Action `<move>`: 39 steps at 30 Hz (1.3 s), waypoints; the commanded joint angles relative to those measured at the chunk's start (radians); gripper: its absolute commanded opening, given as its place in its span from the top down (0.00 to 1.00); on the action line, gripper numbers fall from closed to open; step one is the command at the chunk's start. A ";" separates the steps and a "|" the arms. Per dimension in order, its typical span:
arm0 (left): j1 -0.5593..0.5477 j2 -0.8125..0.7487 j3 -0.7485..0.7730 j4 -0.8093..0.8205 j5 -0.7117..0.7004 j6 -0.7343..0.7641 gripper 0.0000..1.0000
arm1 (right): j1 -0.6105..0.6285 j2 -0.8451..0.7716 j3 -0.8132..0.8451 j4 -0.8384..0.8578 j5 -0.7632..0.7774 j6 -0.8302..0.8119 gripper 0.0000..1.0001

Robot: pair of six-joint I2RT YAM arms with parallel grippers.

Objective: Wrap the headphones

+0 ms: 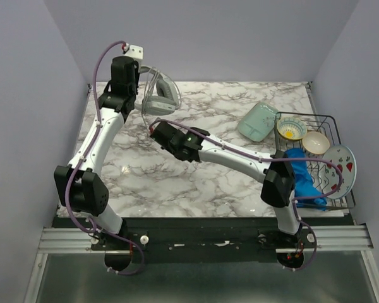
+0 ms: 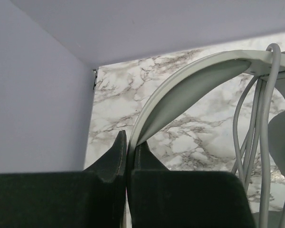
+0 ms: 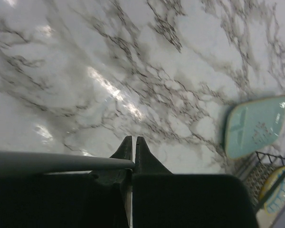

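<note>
The light grey headphones [image 1: 161,93] hang above the back left of the marble table [image 1: 145,170]. My left gripper [image 1: 141,74] is shut on their curved headband [image 2: 190,80], which rises from between the black fingers [image 2: 129,142] and arcs to the right. Several turns of the thin grey cable [image 2: 261,123] hang over the headband's far end, beside an earcup [image 2: 284,137]. My right gripper [image 1: 155,129] sits just below and in front of the headphones. It is shut on the cable [image 3: 52,161], which enters its jaws [image 3: 134,140] from the left.
A pale teal tray [image 1: 258,121] lies at the back right. A black wire dish rack [image 1: 331,123] holds bowls, a plate [image 1: 338,163] and a blue cloth [image 1: 301,173] along the right edge. Lavender walls close in the back and left, right beside the left arm.
</note>
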 commanded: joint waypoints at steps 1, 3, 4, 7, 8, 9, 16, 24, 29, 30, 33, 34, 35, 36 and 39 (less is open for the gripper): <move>0.015 -0.066 -0.130 0.465 -0.062 0.227 1.00 | 0.070 -0.085 -0.051 -0.290 0.239 -0.137 0.99; 0.014 -0.078 -0.199 0.471 -0.027 0.283 1.00 | 0.064 -0.104 -0.051 -0.313 0.303 -0.136 0.99; 0.009 -0.091 -0.226 0.484 -0.018 0.304 1.00 | 0.057 -0.123 -0.050 -0.313 0.320 -0.139 0.99; -0.021 -0.121 -0.327 0.514 0.010 0.407 1.00 | 0.032 -0.166 -0.028 -0.294 0.368 -0.173 0.99; -0.032 -0.132 -0.383 0.519 0.017 0.439 1.00 | 0.026 -0.174 -0.017 -0.278 0.375 -0.185 0.99; -0.046 -0.141 -0.410 0.525 0.022 0.486 1.00 | 0.020 -0.180 -0.005 -0.269 0.368 -0.197 0.99; -0.166 -0.236 -0.523 0.409 0.132 0.467 1.00 | -0.003 -0.211 0.058 -0.116 0.294 -0.360 0.99; -0.157 -0.209 -0.418 0.222 0.255 0.262 1.00 | -0.051 -0.228 0.164 -0.045 0.126 -0.371 0.99; 0.017 -0.117 -0.193 0.082 0.402 0.012 1.00 | -0.052 -0.329 -0.057 0.018 0.179 -0.334 0.99; 0.040 -0.105 -0.162 0.068 0.424 -0.025 1.00 | -0.052 -0.343 -0.085 0.024 0.172 -0.320 0.99; 0.133 -0.065 -0.057 0.016 0.519 -0.185 1.00 | -0.051 -0.406 -0.210 0.071 0.145 -0.280 0.99; 0.153 -0.052 -0.037 0.007 0.581 -0.266 1.00 | -0.051 -0.420 -0.242 0.090 0.150 -0.271 0.99; 0.188 -0.048 -0.010 -0.005 0.612 -0.301 1.00 | -0.051 -0.432 -0.308 0.132 0.158 -0.268 0.99; 0.213 -0.045 0.001 -0.006 0.640 -0.338 1.00 | -0.051 -0.452 -0.336 0.156 0.158 -0.266 0.99; 0.247 -0.051 0.012 0.005 0.694 -0.424 1.00 | -0.051 -0.460 -0.416 0.242 0.139 -0.266 0.99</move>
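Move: The left hand still holds the headphones by the headband; the ear cups sit about 11 cm to its right, roughly level with it fore-and-aft and a few centimetres lower. The cable loops already wound over the headband are some 8 cm to its right, at about its height. From the right hand, which holds the cable, the headphones' cups are about 15 cm ahead, neither left nor right, and 12 cm higher; the loops are about 14 cm ahead, 4 cm left and 14 cm higher. Keeping its pinch on the cable, the right hand swings about 9 cm to the right on the near side of the headphones, then climbs some 15 cm with the fingers tipping up, and finally eases down and a little farther right. The left hand keeps the headband pinched, dips nearly 9 cm while drawing right and back and turning clockwise, then returns almost to its start, rolled left side down. ##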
